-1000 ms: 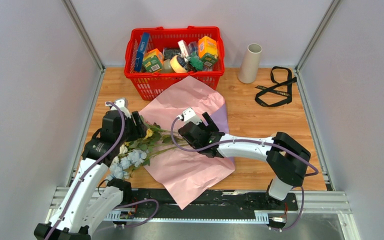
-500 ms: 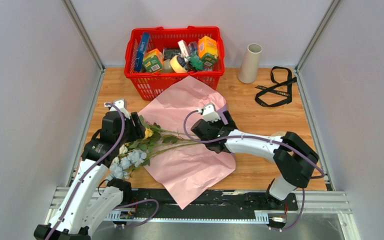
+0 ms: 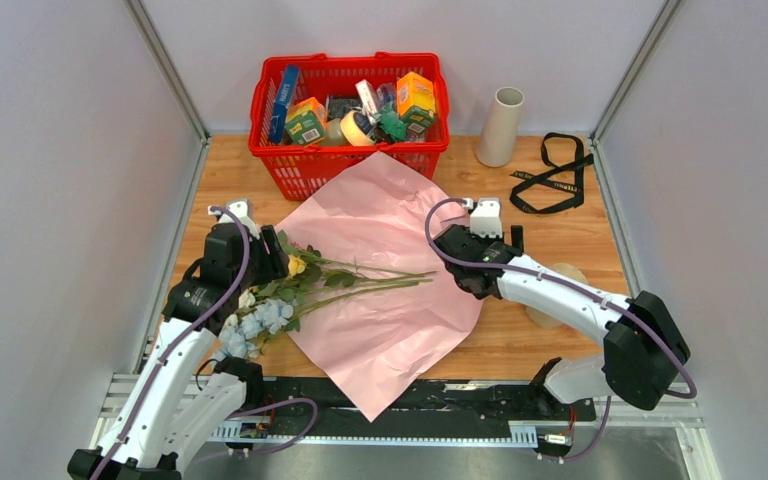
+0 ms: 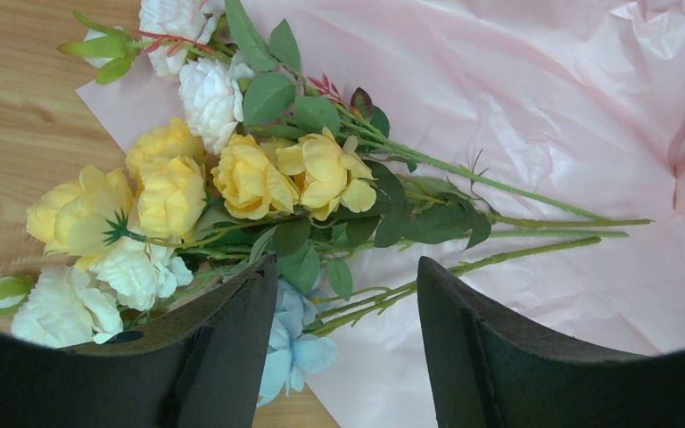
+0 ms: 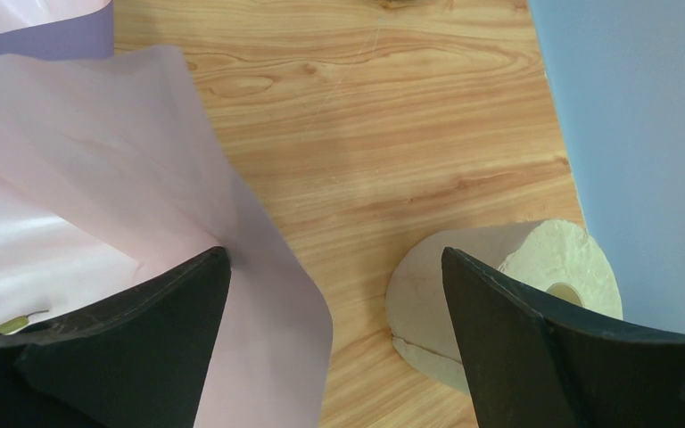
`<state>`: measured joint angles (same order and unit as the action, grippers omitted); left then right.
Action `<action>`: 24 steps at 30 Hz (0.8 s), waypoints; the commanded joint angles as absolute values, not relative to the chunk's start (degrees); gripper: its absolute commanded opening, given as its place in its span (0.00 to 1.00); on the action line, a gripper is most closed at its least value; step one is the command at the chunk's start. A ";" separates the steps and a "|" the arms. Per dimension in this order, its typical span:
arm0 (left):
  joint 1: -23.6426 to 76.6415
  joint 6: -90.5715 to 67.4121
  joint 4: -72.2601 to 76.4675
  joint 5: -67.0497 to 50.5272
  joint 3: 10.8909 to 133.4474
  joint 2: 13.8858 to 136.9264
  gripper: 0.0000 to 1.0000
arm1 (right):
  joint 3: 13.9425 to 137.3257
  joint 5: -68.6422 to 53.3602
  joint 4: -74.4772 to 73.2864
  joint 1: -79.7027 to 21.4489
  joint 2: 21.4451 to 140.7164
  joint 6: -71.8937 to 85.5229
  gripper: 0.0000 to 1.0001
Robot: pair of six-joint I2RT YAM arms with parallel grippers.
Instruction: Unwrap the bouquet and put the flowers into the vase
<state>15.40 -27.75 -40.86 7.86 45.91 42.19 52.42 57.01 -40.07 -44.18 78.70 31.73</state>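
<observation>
The bouquet lies unwrapped: its pink paper (image 3: pixel 385 320) is spread flat on the table, and the flowers (image 3: pixel 300 285) lie across its left edge with stems pointing right. The yellow, white and blue blooms (image 4: pixel 250 178) fill the left wrist view. My left gripper (image 3: pixel 278 258) hovers open over the blooms (image 4: pixel 348 267), with a blue bloom and thin stems showing between its fingers. My right gripper (image 3: pixel 505 250) stands open at the paper's right edge (image 5: pixel 334 251), holding nothing. The pink paper's lilac back shows where its right edge folds over. The beige vase (image 3: pixel 501 125) stands upright at the back right.
A red basket (image 3: pixel 300 165) full of groceries sits at the back, touching the paper's far corner. A black ribbon (image 3: pixel 552 172) lies loose right of the vase. A toilet-paper roll (image 3: pixel 566 272) (image 5: pixel 499 285) lies by my right arm, near the right wall.
My right arm has swung to the right, off the stems, to the paper's right edge. The flowers and the left arm have not moved.
</observation>
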 commanded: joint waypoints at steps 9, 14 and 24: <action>15.29 -26.89 -40.69 8.61 46.50 41.84 0.67 | 64.24 44.76 -48.08 -44.65 70.58 34.90 0.89; 15.29 -27.07 -40.61 8.70 46.41 41.84 0.67 | 67.50 32.63 -39.75 -46.84 67.50 31.91 0.85; 15.38 -27.33 -41.22 11.07 46.67 40.26 0.67 | 69.34 16.87 -17.06 -55.01 77.59 29.26 0.42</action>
<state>15.40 -27.73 -41.04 8.86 45.91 42.06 66.06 22.63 -27.57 -51.24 71.29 30.46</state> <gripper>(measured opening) 0.672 0.461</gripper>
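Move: The flower stems lie on the opened wrap, their middle about 28 cm to the right hand's left, 4 cm back and some 11 cm below. The wrap's right-hand edge is nearer, about 7 cm left and 9 cm back, roughly 9 cm below the hand. The paper roll stands some 10 cm to its right and 10 cm back, about 7 cm lower. From the left hand the stems are some 20 cm to the right, level fore and aft, and 16 cm below. The wrap's spread-out right side is left behind as the right hand comes off it, rising about 10 cm while swinging roughly 18 cm left over the paper, towards the flower stems. The hand turns some 30 degrees counter-clockwise and rolls about 40 degrees, its left side up, and the wide-open fingers close to about half, on nothing. ##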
